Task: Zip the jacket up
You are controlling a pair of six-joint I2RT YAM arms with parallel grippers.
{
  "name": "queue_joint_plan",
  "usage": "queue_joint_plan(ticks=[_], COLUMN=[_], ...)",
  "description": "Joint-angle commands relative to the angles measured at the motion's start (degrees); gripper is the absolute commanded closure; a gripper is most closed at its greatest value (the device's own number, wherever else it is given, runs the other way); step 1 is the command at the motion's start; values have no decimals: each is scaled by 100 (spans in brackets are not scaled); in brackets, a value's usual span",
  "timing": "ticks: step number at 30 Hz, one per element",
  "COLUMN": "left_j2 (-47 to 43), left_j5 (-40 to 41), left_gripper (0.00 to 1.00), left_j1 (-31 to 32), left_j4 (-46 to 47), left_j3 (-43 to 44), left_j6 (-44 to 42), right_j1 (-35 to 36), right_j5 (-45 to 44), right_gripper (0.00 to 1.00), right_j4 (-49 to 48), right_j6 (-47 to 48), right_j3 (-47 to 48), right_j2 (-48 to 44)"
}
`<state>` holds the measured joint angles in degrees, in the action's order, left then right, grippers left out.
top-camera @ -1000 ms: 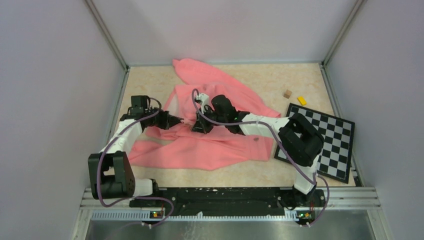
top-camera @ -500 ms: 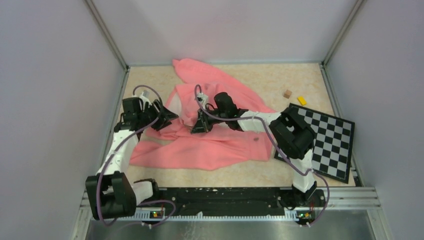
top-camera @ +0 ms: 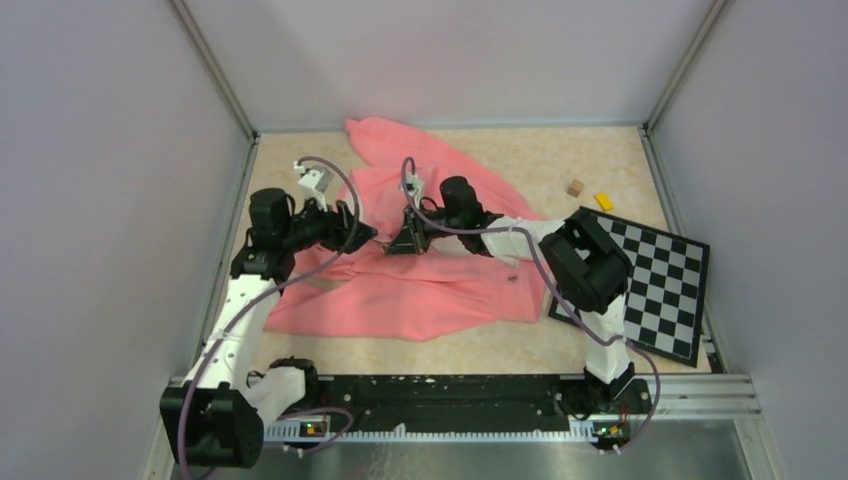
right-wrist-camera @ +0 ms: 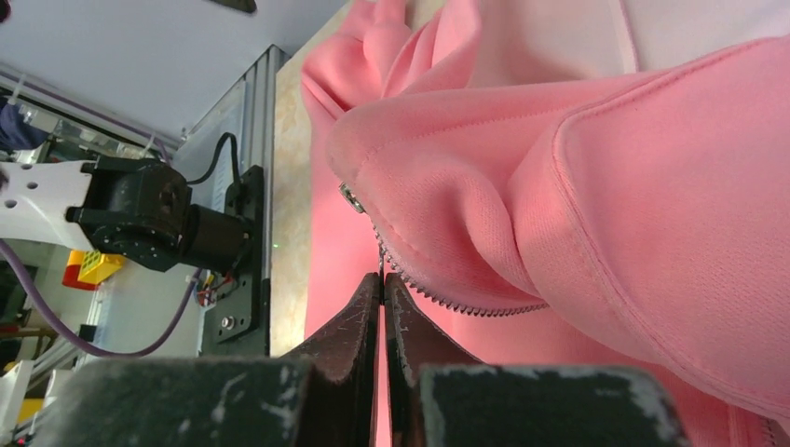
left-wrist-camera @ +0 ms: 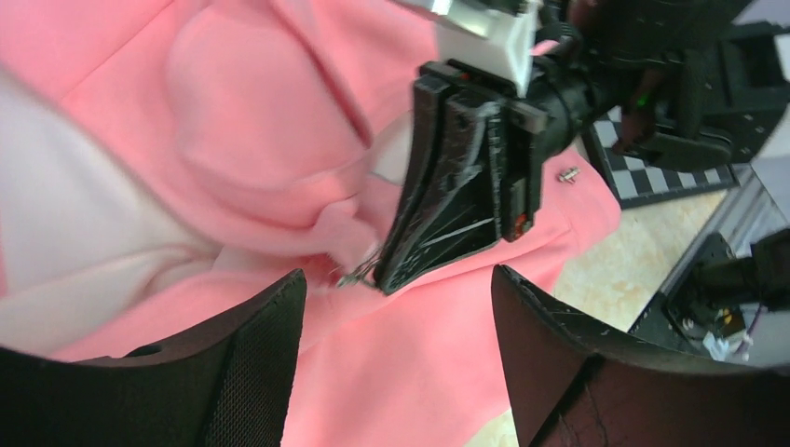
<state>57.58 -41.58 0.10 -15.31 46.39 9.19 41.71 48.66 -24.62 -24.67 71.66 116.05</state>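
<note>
The salmon-pink jacket lies spread across the middle of the table, its paler lining showing in the left wrist view. My right gripper is shut on the zipper pull at the jacket's front edge; the metal zipper teeth curve away to the right of it. In the left wrist view the right gripper's fingertips pinch the pull. My left gripper is open and empty, just left of the right gripper, hovering over the jacket fabric.
A black-and-white checkerboard lies at the right. A small brown block and a yellow block sit at the back right. Enclosure walls and metal posts ring the table.
My left arm has swung up and back to the right, its open gripper now close beside the right gripper. The right gripper has shifted slightly back with the zipper pull.
</note>
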Motion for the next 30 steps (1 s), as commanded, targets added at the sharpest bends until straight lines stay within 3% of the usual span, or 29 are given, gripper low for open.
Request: queue_joint_plan(ticks=[1, 7, 15, 22, 30], left_j2=[366, 1130, 1294, 1441, 1380], left_j5=[-531, -715, -109, -127, -97], left_gripper=[24, 22, 21, 25, 50], left_j1=[412, 543, 540, 544, 544], left_j4=[945, 720, 496, 277, 251], left_j3=[211, 487, 425, 318, 357], left_j6=[-439, -696, -875, -1013, -963], right_j1=[-31, -32, -32, -31, -31], right_j5=[196, 187, 238, 247, 240], right_gripper=[100, 100, 100, 100, 100], right_j4=[-533, -474, -514, -523, -517], right_j6=[-117, -10, -3, -8, -24], right_j3=[-54, -96, -93, -86, -63], right_j2=[-64, -145, -111, -115, -74])
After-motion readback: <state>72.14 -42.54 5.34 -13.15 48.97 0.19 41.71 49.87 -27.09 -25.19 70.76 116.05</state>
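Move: The upstanding jacket fold just above the zip slider lies about 3 cm ahead of the left hand, 4 cm to its right and 6 cm below. The slider is some 2 cm ahead, 4 cm right and 8 cm below, and its pull tab only a centimetre farther right. From the right fingers, which already hold the tab, the fold stands roughly 2 cm to the left and 2 cm higher, and the slider 2 cm left and a touch higher. Down about 5 cm and forward a little, after a quick swing to its right, the left hand brings its open fingers onto either side of the jacket fold by the slider, turning some 10 degrees clockwise. Only near the end do they start closing, still well open. The right hand stays put, keeping its pinch on the pull tab. ##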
